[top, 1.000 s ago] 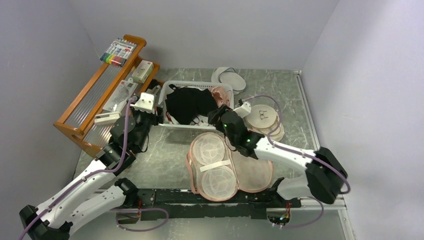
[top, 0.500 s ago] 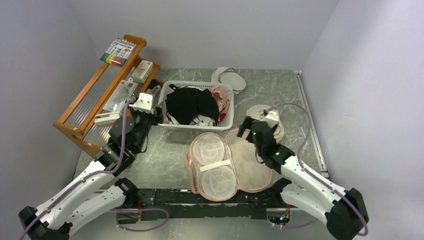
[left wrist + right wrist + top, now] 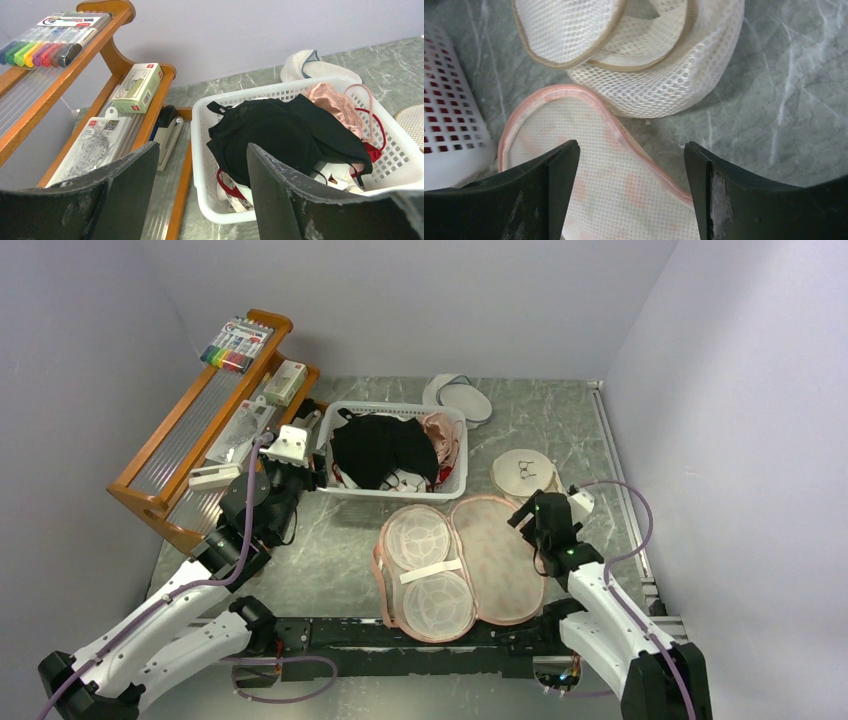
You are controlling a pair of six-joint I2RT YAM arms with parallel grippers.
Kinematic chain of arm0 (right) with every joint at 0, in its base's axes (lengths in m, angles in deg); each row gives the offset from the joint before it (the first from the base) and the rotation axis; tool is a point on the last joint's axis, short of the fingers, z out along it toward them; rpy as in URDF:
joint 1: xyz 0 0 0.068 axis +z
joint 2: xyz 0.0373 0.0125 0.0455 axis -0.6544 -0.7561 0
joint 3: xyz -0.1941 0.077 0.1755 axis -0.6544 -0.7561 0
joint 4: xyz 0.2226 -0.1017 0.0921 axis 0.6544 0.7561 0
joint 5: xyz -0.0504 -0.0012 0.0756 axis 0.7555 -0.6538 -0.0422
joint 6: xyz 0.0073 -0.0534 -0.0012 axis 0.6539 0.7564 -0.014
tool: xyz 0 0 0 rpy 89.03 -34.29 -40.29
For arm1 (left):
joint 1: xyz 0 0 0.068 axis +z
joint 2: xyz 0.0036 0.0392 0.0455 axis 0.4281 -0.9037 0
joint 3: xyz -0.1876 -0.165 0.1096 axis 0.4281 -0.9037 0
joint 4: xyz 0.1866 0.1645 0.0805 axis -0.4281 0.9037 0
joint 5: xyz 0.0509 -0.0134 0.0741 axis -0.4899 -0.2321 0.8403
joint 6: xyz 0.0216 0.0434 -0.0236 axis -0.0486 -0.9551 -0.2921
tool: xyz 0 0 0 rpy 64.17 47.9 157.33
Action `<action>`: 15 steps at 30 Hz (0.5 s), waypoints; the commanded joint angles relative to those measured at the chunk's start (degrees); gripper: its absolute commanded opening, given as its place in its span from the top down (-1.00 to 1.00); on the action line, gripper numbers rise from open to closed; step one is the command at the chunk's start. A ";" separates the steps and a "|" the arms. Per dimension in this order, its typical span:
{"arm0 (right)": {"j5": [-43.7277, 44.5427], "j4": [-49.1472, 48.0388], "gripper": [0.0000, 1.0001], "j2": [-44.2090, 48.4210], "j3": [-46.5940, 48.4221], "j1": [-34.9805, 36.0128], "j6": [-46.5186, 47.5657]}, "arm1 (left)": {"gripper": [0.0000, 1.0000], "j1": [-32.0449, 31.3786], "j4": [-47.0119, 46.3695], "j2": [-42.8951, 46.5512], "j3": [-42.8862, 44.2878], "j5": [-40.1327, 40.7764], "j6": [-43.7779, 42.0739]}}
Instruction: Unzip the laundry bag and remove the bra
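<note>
The laundry bag [image 3: 500, 560] lies unzipped and spread flat at the table's near middle, its pale lining with two round cups facing up on the left half. The black bra [image 3: 380, 448] lies on top of other garments in the white basket [image 3: 392, 495]. My left gripper [image 3: 308, 478] hovers open at the basket's left end, apart from the bra [image 3: 280, 135]. My right gripper [image 3: 527, 517] is open and empty above the bag's far right edge. In the right wrist view the right gripper [image 3: 630, 146] frames the bag's pink trim [image 3: 624, 190].
A wooden rack [image 3: 200, 430] with a marker pack [image 3: 235, 345] and boxes stands at the left. White round mesh pouches lie right of the basket [image 3: 525, 472] and behind it [image 3: 462, 398]. A pink garment [image 3: 440, 430] and red straps fill the basket's right end.
My right gripper has drawn back from the basket's right end, swinging right and toward the near edge, over the bag's right side. The bra stays in the basket. The left arm has not moved.
</note>
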 commanded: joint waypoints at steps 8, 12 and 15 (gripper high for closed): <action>-10.77 -9.09 0.15 -6.46 -2.43 -4.74 4.19 | -0.53 0.46 -0.20 -0.05 1.54 -0.15 0.36; -12.71 -9.92 0.13 -6.99 -2.34 -4.75 5.46 | -0.53 0.45 -0.19 -0.03 1.54 -0.21 0.43; -13.07 -9.84 0.47 -5.84 -2.56 -4.79 5.71 | -0.53 0.46 -0.27 -0.05 1.41 -0.10 0.43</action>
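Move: The rim of the laundry bag's open right flap lies straight below the right hand, about 4 cm down. The cream mesh bags sit roughly 9 cm ahead of this hand and 1 cm to its right; the white basket is some 14 cm ahead and 24 cm left. From the left hand, that rim is about 32 cm right, 4 cm back and 30 cm down. The right hand sinks about 3 cm onto the laundry bag's flap, its fingers closing partway around the rim. ##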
